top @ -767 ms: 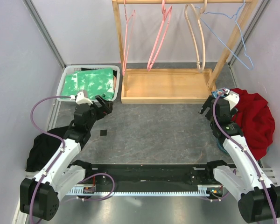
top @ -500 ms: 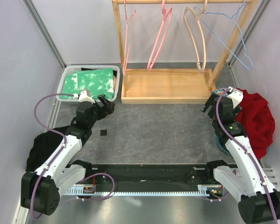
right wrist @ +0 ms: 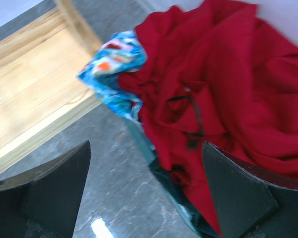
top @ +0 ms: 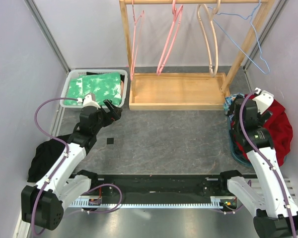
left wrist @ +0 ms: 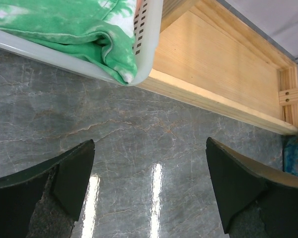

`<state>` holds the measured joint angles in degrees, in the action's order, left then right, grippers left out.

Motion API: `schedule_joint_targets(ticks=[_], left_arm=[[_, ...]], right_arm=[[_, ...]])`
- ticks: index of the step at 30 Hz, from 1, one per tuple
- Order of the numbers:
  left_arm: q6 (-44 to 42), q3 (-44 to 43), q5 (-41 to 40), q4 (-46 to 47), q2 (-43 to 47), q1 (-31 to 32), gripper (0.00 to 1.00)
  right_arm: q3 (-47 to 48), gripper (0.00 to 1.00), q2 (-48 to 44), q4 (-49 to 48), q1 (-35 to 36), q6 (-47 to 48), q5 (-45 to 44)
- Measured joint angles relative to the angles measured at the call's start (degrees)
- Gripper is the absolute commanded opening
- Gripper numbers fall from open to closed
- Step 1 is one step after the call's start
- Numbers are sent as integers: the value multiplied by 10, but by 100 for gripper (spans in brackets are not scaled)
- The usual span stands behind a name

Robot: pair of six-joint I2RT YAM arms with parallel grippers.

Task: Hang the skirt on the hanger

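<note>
A red garment [top: 274, 125] lies heaped at the right edge of the table, in a teal basket, with a blue patterned cloth [right wrist: 114, 64] beside it. I cannot tell which piece is the skirt. Pink hangers [top: 169, 42], a beige hanger [top: 208, 42] and a blue wire hanger [top: 256, 44] hang from the wooden rack. My right gripper [right wrist: 146, 148] is open, its fingers on either side of the near edge of the red garment [right wrist: 228, 74], holding nothing. Over bare table in front of the basket, my left gripper [left wrist: 149, 148] is open and empty.
A white basket [top: 68, 85] with a green mottled cloth [top: 97, 87] stands at the back left, next to the rack's wooden base tray [top: 176, 91]. A black garment [top: 44, 156] lies at the left edge. A small black square [top: 110, 142] sits on the grey tabletop.
My right arm has swung to the right, from the corner of the wooden base towards the red pile. The left arm has barely shifted. Both grippers stayed open.
</note>
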<state>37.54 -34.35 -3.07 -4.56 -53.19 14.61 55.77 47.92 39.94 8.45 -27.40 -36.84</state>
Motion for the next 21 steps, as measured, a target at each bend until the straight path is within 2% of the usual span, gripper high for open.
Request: schedule_joint_targets(ticks=[6,13,16,21], left_arm=[[0,0,7,0,0,0,98],[0,0,18,-1,-2,0,98],[0,-2,20,-1,-3,0,98],[0,-4,21,0,-6,0,98]], right_arm=[[0,98,-16,13,0,-6,-57],[-23,97,47,0,-16,-28,-66],[-39,97,62,-1,-46,-43,-65],[-90,95,70,-25,-154,-57,-33]])
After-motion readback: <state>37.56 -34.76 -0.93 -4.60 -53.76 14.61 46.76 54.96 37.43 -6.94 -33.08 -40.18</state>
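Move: The red skirt heaped in the bin lies about 11 cm to the right hand's right, about level fore and aft, some 17 cm below. The patterned cloth is roughly 11 cm ahead and 4 cm left, and the rack base's near corner about 10 cm ahead and 7 cm left, both about 20 cm down. From the left hand the skirt lies some 70 cm right, 5 cm back and 9 cm below. The open right hand sinks about 8 cm and swings 7 cm right towards the red skirt, turning 20 degrees clockwise. ##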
